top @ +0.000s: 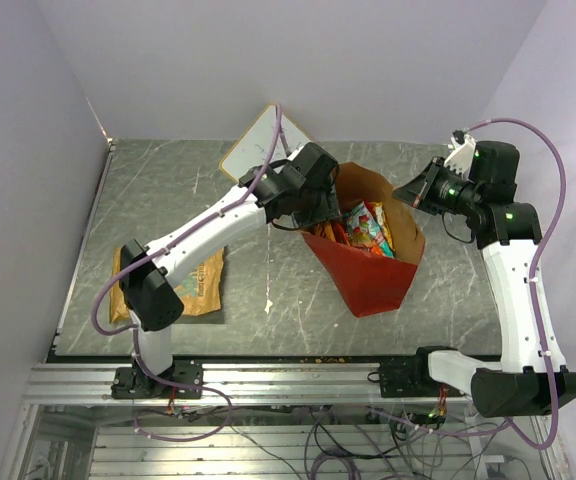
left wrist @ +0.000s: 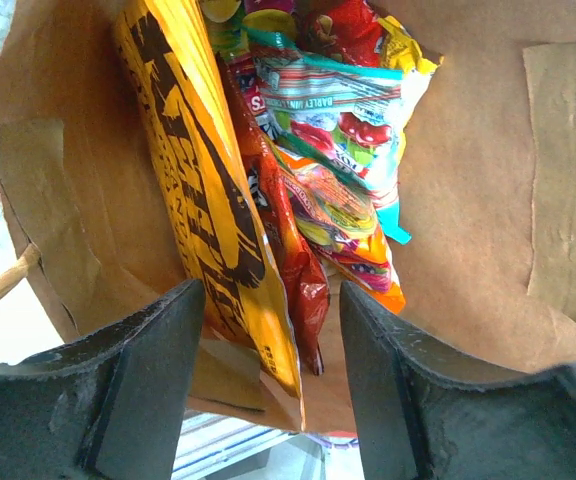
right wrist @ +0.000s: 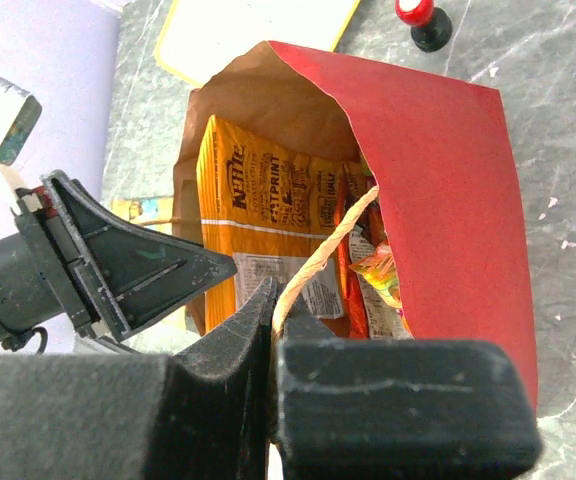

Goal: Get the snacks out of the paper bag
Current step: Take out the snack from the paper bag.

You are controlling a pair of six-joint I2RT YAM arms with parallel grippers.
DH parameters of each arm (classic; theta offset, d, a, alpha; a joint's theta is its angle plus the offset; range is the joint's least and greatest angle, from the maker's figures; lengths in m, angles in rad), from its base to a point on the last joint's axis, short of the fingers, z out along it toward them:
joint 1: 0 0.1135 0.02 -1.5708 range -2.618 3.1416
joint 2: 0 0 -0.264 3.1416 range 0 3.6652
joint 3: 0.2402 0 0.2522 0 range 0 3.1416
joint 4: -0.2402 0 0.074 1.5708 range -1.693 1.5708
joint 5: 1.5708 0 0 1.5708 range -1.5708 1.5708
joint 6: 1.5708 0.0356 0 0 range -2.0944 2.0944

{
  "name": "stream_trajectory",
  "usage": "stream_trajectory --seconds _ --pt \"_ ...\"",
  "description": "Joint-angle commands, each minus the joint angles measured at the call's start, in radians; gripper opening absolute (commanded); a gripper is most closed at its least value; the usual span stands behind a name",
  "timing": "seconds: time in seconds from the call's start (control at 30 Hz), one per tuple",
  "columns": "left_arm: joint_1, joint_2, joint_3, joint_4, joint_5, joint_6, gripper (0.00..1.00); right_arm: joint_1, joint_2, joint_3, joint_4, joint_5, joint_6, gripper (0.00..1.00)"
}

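Note:
The paper bag point(top: 373, 275), red outside and brown inside, leans open in the middle of the table with several snacks point(top: 368, 228) in it. My left gripper point(left wrist: 268, 300) is open at the bag's mouth. The lower edges of a yellow-orange packet point(left wrist: 193, 170) and a red packet point(left wrist: 293, 260) hang between its fingers, and a teal packet point(left wrist: 343, 110) lies deeper in. My right gripper point(right wrist: 273, 300) is shut on the bag's twisted handle point(right wrist: 328, 250) and holds the mouth up. From the right wrist the orange packet point(right wrist: 258, 210) shows inside the bag point(right wrist: 448, 190).
A tan-brown packet point(top: 193, 280) lies on the table by the left arm's base. A white board point(top: 263, 145) lies behind the bag, and a small red-capped object point(right wrist: 423, 20) stands near it. Purple walls close in the left, back and right sides.

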Motion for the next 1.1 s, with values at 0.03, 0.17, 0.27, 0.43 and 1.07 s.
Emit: stream_trajectory --seconds 0.03,0.17,0.27,0.43,1.07 --pt "-0.004 0.064 0.053 -0.071 -0.053 -0.044 0.64 0.003 -0.007 0.017 -0.012 0.000 -0.035 0.00" --pt "-0.008 0.117 0.097 -0.114 -0.061 -0.062 0.53 0.003 -0.006 0.017 -0.024 0.005 -0.047 0.00" --pt "-0.022 0.139 0.123 -0.151 -0.102 -0.061 0.40 0.003 -0.005 0.017 -0.029 0.007 -0.058 0.00" --pt "-0.032 0.127 0.119 -0.147 -0.100 -0.062 0.09 0.003 0.001 0.011 -0.039 -0.005 -0.075 0.00" --pt "0.053 -0.079 0.086 0.448 0.461 -0.153 0.07 0.003 -0.012 -0.011 -0.045 -0.002 -0.041 0.00"
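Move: The orange chip bag stands on edge at the left side inside the paper bag. Its middle is about 3 cm ahead of the left hand and some 12 cm below, its top edge running between the open fingers. A red packet leans against it, about 3 cm right and level with the hand; the blue candy bag lies roughly 8 cm right and level, both about 12 cm down. From the right hand, the chip bag is some 12 cm left, 2 cm back and 20 cm below. The orange chip bag's top edge is pinched as the left hand sinks about 5 cm into the paper bag and shuts its fingers; the hand then draws it up some 14 cm, drifting right, the fingertips swinging up to the right by about 30 degrees. The right hand keeps hold of the paper bag's handle and sinks some 2 cm. ##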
